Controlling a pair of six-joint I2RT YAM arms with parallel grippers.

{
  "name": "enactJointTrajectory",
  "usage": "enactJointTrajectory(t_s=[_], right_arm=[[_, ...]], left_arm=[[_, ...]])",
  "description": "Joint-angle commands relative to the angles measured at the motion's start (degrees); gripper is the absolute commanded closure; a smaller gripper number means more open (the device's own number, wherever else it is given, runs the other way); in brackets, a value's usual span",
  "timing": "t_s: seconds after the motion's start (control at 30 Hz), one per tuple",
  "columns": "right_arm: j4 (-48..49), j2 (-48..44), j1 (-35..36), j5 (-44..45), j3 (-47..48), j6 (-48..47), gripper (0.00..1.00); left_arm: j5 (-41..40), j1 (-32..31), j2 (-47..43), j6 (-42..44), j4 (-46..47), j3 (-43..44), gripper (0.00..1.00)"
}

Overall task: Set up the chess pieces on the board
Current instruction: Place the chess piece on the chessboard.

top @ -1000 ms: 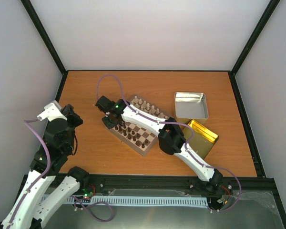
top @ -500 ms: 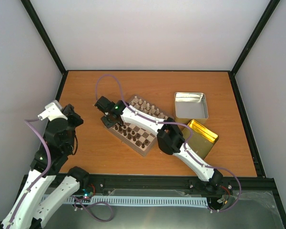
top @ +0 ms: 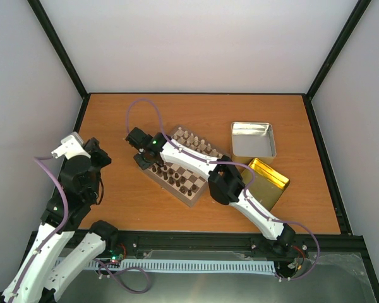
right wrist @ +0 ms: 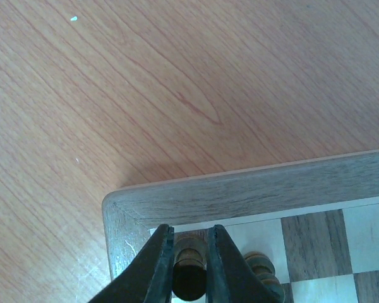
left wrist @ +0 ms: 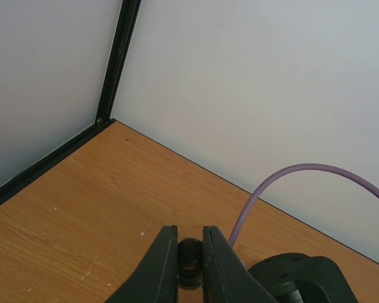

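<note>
The board (top: 188, 165) lies skewed at mid-table, with dark brown chess pieces (top: 180, 180) on its near rows. My right gripper (top: 153, 164) hangs over the board's left corner. In the right wrist view the right gripper (right wrist: 191, 232) is shut on a dark brown piece (right wrist: 189, 281) standing on the corner square, inside the rim (right wrist: 252, 189). Another dark piece (right wrist: 263, 268) stands on the adjacent square. My left gripper (top: 97, 156) is raised at the left edge, far from the board. In its wrist view the left gripper (left wrist: 189, 232) is shut on a small dark rounded piece (left wrist: 191, 254).
Cream pieces (top: 192, 140) line the board's far side. A silver tin (top: 253, 139) sits to the right of the board, with a gold tin (top: 268, 182) tilted just in front of it. The right arm's forearm crosses above the board.
The right gripper's jaws have closed in on the corner piece. It shifted slightly toward the board's left corner. The left arm has not moved.
</note>
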Motion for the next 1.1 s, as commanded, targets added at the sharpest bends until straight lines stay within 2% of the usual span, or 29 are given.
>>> enactJointTrajectory(t_s=[0.0,0.3,0.47,0.53,0.67,0.77,0.9,1.07], right_arm=[[-2.23,-1.27,-0.12,-0.56,-0.23,0.0,0.88],[-1.55,-2.55,-0.12,-0.63,-0.45,0.75,0.79],[-0.55,-6.59,-0.12,-0.9,-0.49,1.34,0.76],[0.01,-8.43,-0.12,-1.05,-0.86,1.72,0.71],[1.47,-13.34,-0.33,-0.18,-3.81,3.57,0.68],[5.36,-19.62,-1.12,1.6,-13.38,6.07,0.67],[12.92,-31.73,-2.25,7.51,-31.71,10.12,0.66],[19.28,-45.73,-6.3,9.93,-51.44,17.04,0.64]], left_arm=[[0.19,-0.11,0.18,-0.87,0.33,-0.05,0.95],[0.61,-0.16,0.19,-0.74,0.14,0.2,0.96],[1.85,-0.17,0.41,-0.48,0.69,0.39,0.95],[2.51,-0.14,0.67,-0.12,1.02,0.39,0.95],[7.43,-0.17,2.5,2.87,3.13,0.64,0.94],[15.34,-0.17,5.08,6.49,4.66,1.19,0.99],[26.76,-0.17,7.8,10.48,7.82,1.38,0.99],[42.08,-0.34,12.91,12.15,12.47,0.97,0.99]])
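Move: The right fingers hold a dark chess piece on the board's left corner square, its middle about 1 cm below the hand point. From that hand, a pawn stands roughly 3 cm right and 1 cm ahead, and the next back-row piece about 3 cm right and 3 cm back. The left hand, holding another dark piece, has the chessboard's middle some 25 cm right, 8 cm ahead and 28 cm below; the corner piece is about 12 cm right, 9 cm ahead, 27 cm below. Right hand frees the corner piece, rises about 12 cm, then swings right; left carries its piece 9 cm right. ##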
